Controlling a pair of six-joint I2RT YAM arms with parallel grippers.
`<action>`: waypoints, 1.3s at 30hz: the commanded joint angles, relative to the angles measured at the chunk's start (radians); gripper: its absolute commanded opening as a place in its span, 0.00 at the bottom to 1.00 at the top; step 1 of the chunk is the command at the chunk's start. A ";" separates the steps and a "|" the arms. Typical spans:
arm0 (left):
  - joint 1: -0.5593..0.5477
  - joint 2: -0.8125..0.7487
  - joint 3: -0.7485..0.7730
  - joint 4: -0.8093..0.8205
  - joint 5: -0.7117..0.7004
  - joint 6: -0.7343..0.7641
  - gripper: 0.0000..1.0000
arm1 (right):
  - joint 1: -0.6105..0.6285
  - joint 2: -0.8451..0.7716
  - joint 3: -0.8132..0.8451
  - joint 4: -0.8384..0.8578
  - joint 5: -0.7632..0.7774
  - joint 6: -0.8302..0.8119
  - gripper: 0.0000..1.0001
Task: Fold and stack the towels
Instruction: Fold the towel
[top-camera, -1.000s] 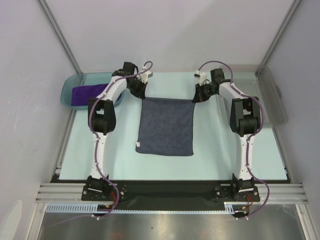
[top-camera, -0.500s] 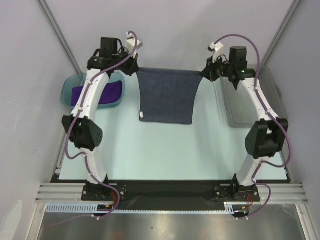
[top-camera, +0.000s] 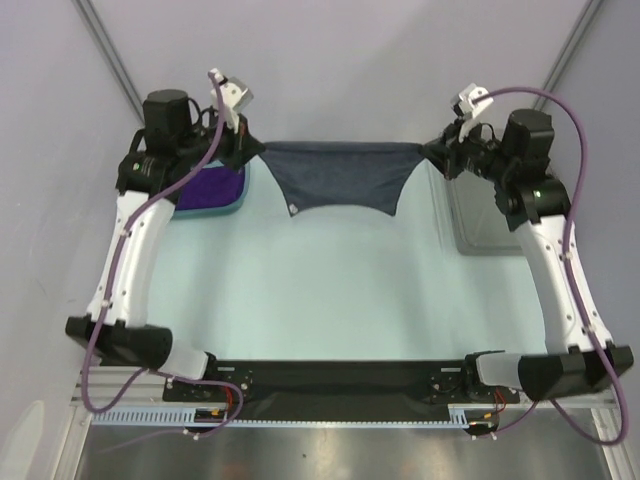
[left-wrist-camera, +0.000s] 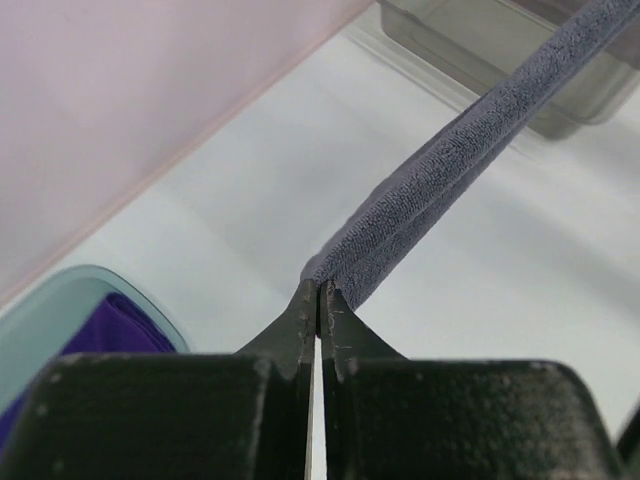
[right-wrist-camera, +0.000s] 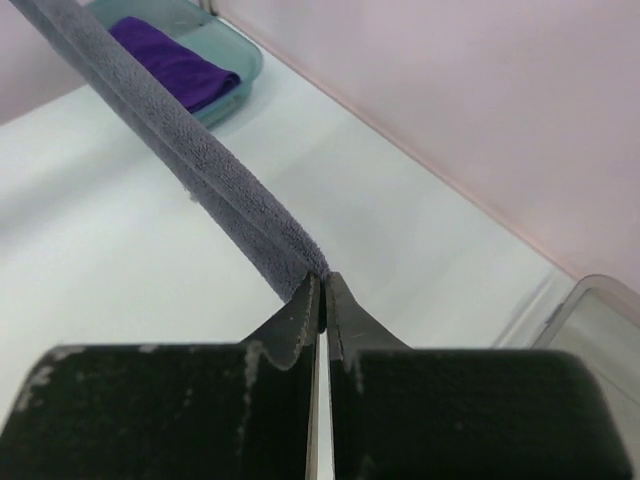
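Note:
A grey-blue towel (top-camera: 340, 178) hangs in the air at the back of the table, stretched between both arms, its lower edge sagging in a curve. My left gripper (top-camera: 258, 152) is shut on the towel's left top corner (left-wrist-camera: 335, 262). My right gripper (top-camera: 428, 150) is shut on the right top corner (right-wrist-camera: 300, 262). In both wrist views the towel's edge runs taut away from the pinched fingertips. A deep purple towel (top-camera: 205, 186) lies folded in the teal tray (top-camera: 222, 205) at the back left, partly hidden by the left arm, and the right wrist view shows the purple towel (right-wrist-camera: 170, 62) too.
A clear grey bin (top-camera: 480, 225) stands at the back right, under the right arm. The same bin (left-wrist-camera: 480, 50) shows beyond the towel in the left wrist view. Enclosure walls stand close behind and at both sides. The pale table (top-camera: 330, 290) lies below the hanging towel.
Both arms have risen and reached back, lifting the grey-blue towel off the table by its far corners. It lay flat a second ago and now hangs stretched.

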 joint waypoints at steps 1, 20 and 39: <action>0.002 -0.168 -0.137 0.048 0.016 -0.045 0.00 | 0.012 -0.150 -0.093 -0.031 0.049 0.048 0.00; -0.193 -0.799 -0.829 0.224 0.011 -0.307 0.01 | 0.338 -0.771 -0.563 -0.143 0.184 0.266 0.00; -0.139 0.013 -0.569 0.539 -0.270 -0.270 0.00 | 0.153 0.044 -0.441 0.390 0.246 0.131 0.00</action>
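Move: The bare table the towel is brought down to lies almost straight below both grippers in depth, about 38 cm down, some 14 cm right of the left hand and 14 cm left of the right. The held dark grey towel's middle hangs 4 cm ahead of them, about 14 cm lower. On the left hand's side, the purple towel lies 17 cm ahead and 27 cm left; the clear bin is 17 cm ahead and 30 cm right of the right hand. Backward first, then forward and down, both arms together swing the dark grey towel by its upper corners: some 20 cm back towards the bases, sinking slightly, then about 20 cm forward again and more steeply down towards the table, ending 17–19 cm lower. The fingers keep their shut grip, the fingertips tip down on the way forward, and the hands draw a few centimetres closer together. ##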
